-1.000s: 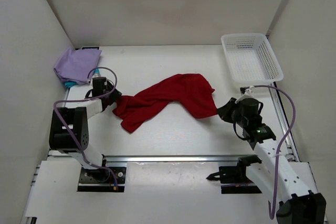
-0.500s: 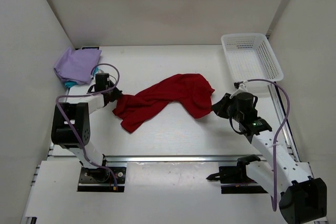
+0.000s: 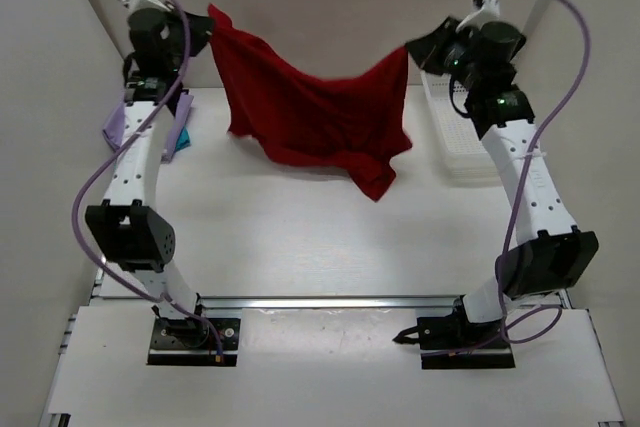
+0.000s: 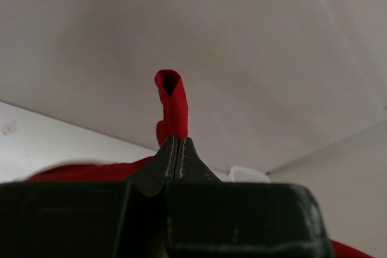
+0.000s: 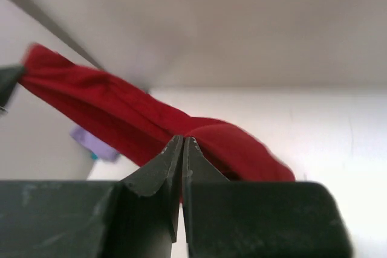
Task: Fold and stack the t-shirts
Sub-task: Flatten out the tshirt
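The deep red t-shirt (image 3: pixel 310 112) hangs in the air, stretched between both raised arms above the back of the table. My left gripper (image 3: pixel 208 27) is shut on its left corner, and a red fold (image 4: pixel 172 104) pokes up past the closed jaws (image 4: pixel 178 140). My right gripper (image 3: pixel 408 50) is shut on the right corner, with red cloth (image 5: pixel 121 113) running away from its jaws (image 5: pixel 183 140) to the left. The lavender t-shirt (image 3: pixel 117 125) lies at the back left, mostly hidden behind the left arm, with a teal t-shirt (image 3: pixel 182 137) peeking out beside it.
A white mesh basket (image 3: pixel 455 137) stands at the back right, partly behind the right arm. White walls close the table in at the back and on both sides. A metal rail (image 3: pixel 320 302) runs along the near edge by the arm bases.
Both arms have risen from the table to the back wall, lifting the red t-shirt off the surface and spreading it. The left gripper closed on the cloth within the last second.
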Controlling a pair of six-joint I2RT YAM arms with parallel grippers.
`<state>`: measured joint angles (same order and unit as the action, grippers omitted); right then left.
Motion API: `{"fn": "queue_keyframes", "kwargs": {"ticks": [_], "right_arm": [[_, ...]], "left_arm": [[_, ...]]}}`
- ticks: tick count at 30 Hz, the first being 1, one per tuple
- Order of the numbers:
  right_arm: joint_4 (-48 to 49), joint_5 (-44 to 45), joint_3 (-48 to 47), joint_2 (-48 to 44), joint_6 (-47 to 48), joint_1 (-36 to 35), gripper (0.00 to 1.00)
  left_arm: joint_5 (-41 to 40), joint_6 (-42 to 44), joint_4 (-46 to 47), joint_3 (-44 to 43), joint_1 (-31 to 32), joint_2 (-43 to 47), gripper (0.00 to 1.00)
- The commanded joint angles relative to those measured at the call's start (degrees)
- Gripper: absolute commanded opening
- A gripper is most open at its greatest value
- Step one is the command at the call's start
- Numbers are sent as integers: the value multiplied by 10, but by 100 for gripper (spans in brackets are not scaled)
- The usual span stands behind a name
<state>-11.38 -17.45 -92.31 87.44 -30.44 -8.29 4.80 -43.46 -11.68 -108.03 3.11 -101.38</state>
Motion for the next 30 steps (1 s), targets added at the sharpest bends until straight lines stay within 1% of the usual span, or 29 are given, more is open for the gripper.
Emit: {"fn": "queue_keyframes", "kwargs": {"ticks": [1,3,4,5,6,7,8,9,10,11,12,13,14,17,18,20,21,23,25,28,30], "right_arm": [[-35,-21,-130,-17,50,-8,0],[-31,-18,-104,-49,58,-14,0],[-13,-31,-59,-63,56,-17,0],[7,-35,4,-96,51,-16,0],[26,-31,40,-133,54,-20,0],[28,-27,109,-150,54,-23,1],[36,-14,144,-187,52,-29,0],[48,-14,223,-224,43,-35,0],[52,-14,298,-244,29,-34,0],[67,-20,378,-282,23,-32,0],[76,-29,421,-323,12,-32,0],[72,-30,487,-362,12,-35,0],[58,-25,549,-393,13,-44,0],[36,-15,662,-458,-9,-62,0],[33,-14,695,-466,-29,-64,0],[34,-13,718,-472,-49,-71,0],[25,3,724,-479,-50,-78,0],[14,14,733,-488,-48,-73,0],[16,12,736,-493,-50,-60,0],[27,-5,743,-492,-46,-42,0],[35,-12,743,-485,-41,-41,0]], "left_arm": [[32,-29,-12,6,-70,64,0],[26,-32,37,112,-92,144,0],[29,-33,52,147,-103,186,0],[23,-35,75,218,-112,202,0],[16,-33,96,285,-122,234,0],[16,-36,107,317,-123,248,4],[22,-36,111,377,-131,269,6],[22,-39,125,435,-139,286,12],[18,-43,131,470,-143,294,20],[18,-44,150,533,-146,311,25],[20,-48,156,594,-156,322,36],[27,-47,161,646,-161,333,44],[37,-47,168,691,-182,340,46],[27,-51,170,776,-202,369,48],[18,-54,170,787,-199,374,48],[-2,-49,163,806,-185,384,44],[-12,-39,156,811,-174,386,41],[-22,-29,148,823,-157,385,39],[-20,-27,164,838,-159,373,39],[-16,-40,182,841,-161,335,45],[7,-66,224,852,-168,308,56]]}}
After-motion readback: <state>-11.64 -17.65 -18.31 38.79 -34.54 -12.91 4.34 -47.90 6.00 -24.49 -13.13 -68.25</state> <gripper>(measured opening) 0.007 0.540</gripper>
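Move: Both hands hold the red t-shirt high, and it hangs between and below them. The patch of table it goes down on, middle measured, lies about 39 cm below my left hand, 13 cm back and 13 cm right; from my right hand it is roughly 4 cm back, 20 cm left and 38 cm down. The folded stack stands level with my left hand, some 25 cm left; the white basket sits about 8 cm ahead of my right hand and 24 cm to its right, both far below. I fling the red t-shirt down onto the table: both hands rise briefly while drawing back, my right by about 10 cm, then whip down and back, ending over 20 cm nearer my base and 30 to 35 cm lower, fingers tipped down some 30 degrees. My left hand also swings left and opens on the way down, letting its corner go; my right keeps its pinch. ##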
